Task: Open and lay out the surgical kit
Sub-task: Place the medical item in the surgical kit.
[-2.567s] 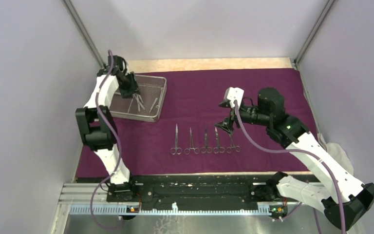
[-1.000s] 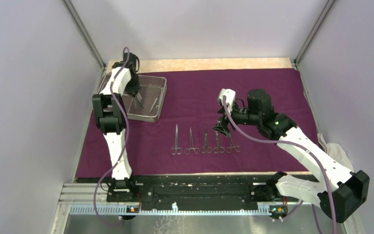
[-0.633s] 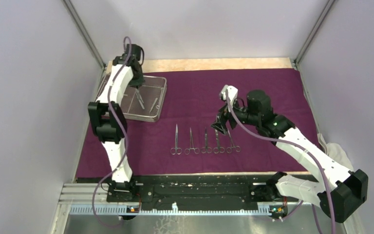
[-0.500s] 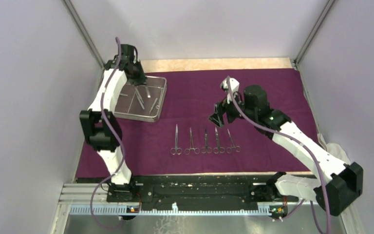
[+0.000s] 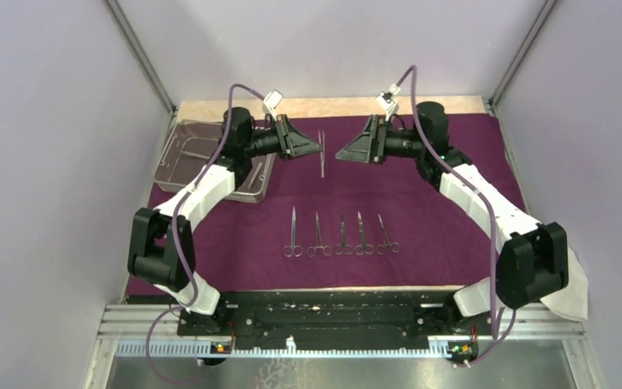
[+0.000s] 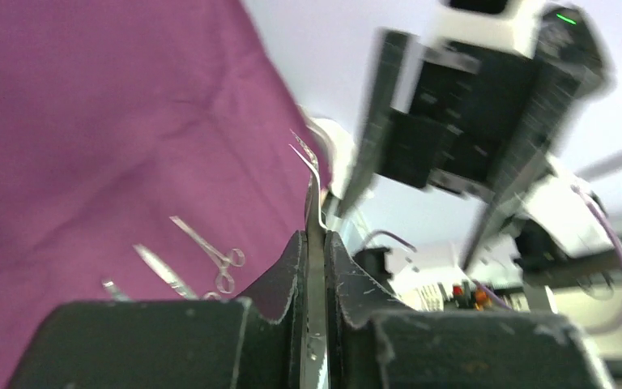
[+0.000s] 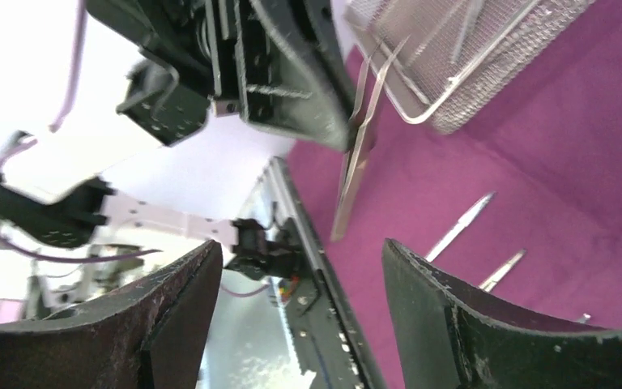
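The purple cloth wrap [image 5: 453, 219] lies spread over the table, with the wire-mesh tray [image 5: 180, 154] at its back left. Several scissor-like instruments [image 5: 341, 235] lie in a row on the cloth. My left gripper [image 5: 315, 151] hangs above the cloth's back middle, shut on steel tweezers [image 5: 321, 164], which point toward the back wall. The left wrist view shows the tweezers [image 6: 315, 182] pinched between the fingers [image 6: 291, 267]. My right gripper [image 5: 339, 155] faces the left one from the right, open and empty. In the right wrist view the tweezers [image 7: 355, 166] lie ahead of its spread fingers [image 7: 174, 312].
A white cloth [image 5: 571, 288] hangs off the table's right edge by the right arm's base. Grey walls close in the left, right and back. The black rail [image 5: 324, 320] with both arm bases runs along the near edge. More instruments lie in the tray [image 7: 453, 57].
My left arm lifted the tweezers from the tray and swung right over the cloth. My right arm turned to face the left gripper.
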Tool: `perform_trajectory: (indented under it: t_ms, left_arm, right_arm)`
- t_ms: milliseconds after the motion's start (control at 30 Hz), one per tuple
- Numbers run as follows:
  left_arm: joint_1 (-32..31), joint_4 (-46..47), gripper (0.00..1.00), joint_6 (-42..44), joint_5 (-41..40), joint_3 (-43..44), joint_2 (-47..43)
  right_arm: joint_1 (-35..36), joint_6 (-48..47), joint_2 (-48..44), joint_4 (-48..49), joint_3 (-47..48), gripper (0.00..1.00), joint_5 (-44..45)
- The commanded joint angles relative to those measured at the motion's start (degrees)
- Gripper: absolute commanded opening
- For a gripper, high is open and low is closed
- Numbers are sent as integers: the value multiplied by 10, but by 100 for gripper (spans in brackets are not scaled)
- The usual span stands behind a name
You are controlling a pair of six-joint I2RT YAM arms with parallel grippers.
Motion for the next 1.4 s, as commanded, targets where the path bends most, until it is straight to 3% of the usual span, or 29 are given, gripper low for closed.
perform_trajectory:
  t_ms: [0,267,333,400,600,700,833,1233,1367]
  left_arm:
    - [-22,241,0,-112,90,-27,-42]
    - [-51,537,0,-337,81,-41,-23]
    - [-57,564,0,-364,70,-28,-17]
    - [-62,588,0,-390,60,-11,-6]
    - [-69,585,0,-400,46,28,4]
    - [-75,589,0,-404,40,39,13]
    - [-79,612,0,-422,28,57,29]
    - [-86,640,0,-443,28,77,40]
    - [-86,653,0,-452,28,76,41]
  right_arm:
    - [-38,272,-12,357,-71,70,-151]
    - [-31,570,39,807,-103,66,-146]
    - [-14,613,72,860,-81,62,-147]
    - [0,609,83,854,-68,61,-143]
    - [-1,464,45,677,-57,62,-152]
    - [17,554,70,787,-44,60,-159]
    - [22,706,120,997,-28,47,-126]
    - [17,738,124,1024,-29,42,-92]
    - [15,743,122,1024,-19,33,-88]
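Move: The left hand already holds the tweezers. The right hand's open fingers, where it is taking them, are about 5 cm to its right, 5 cm back and 3 cm higher. From the right hand, the tweezers' middle is roughly 5 cm left, 4 cm ahead and 4 cm below. The nearest clamp in the laid-out row lies some 27 cm below the left hand and 8 cm back, and the metal tray about 30 cm left, 14 cm ahead and 25 cm below. Up and back go both hands, the left rising about 17 cm with the tweezers kept pinched and edging right towards the other hand. The right climbs some 12 cm, its fingers closing from wide to about half that gap around the tweezers' blunt lower part. Both wrists turn until the fingers tip up and face each other. ##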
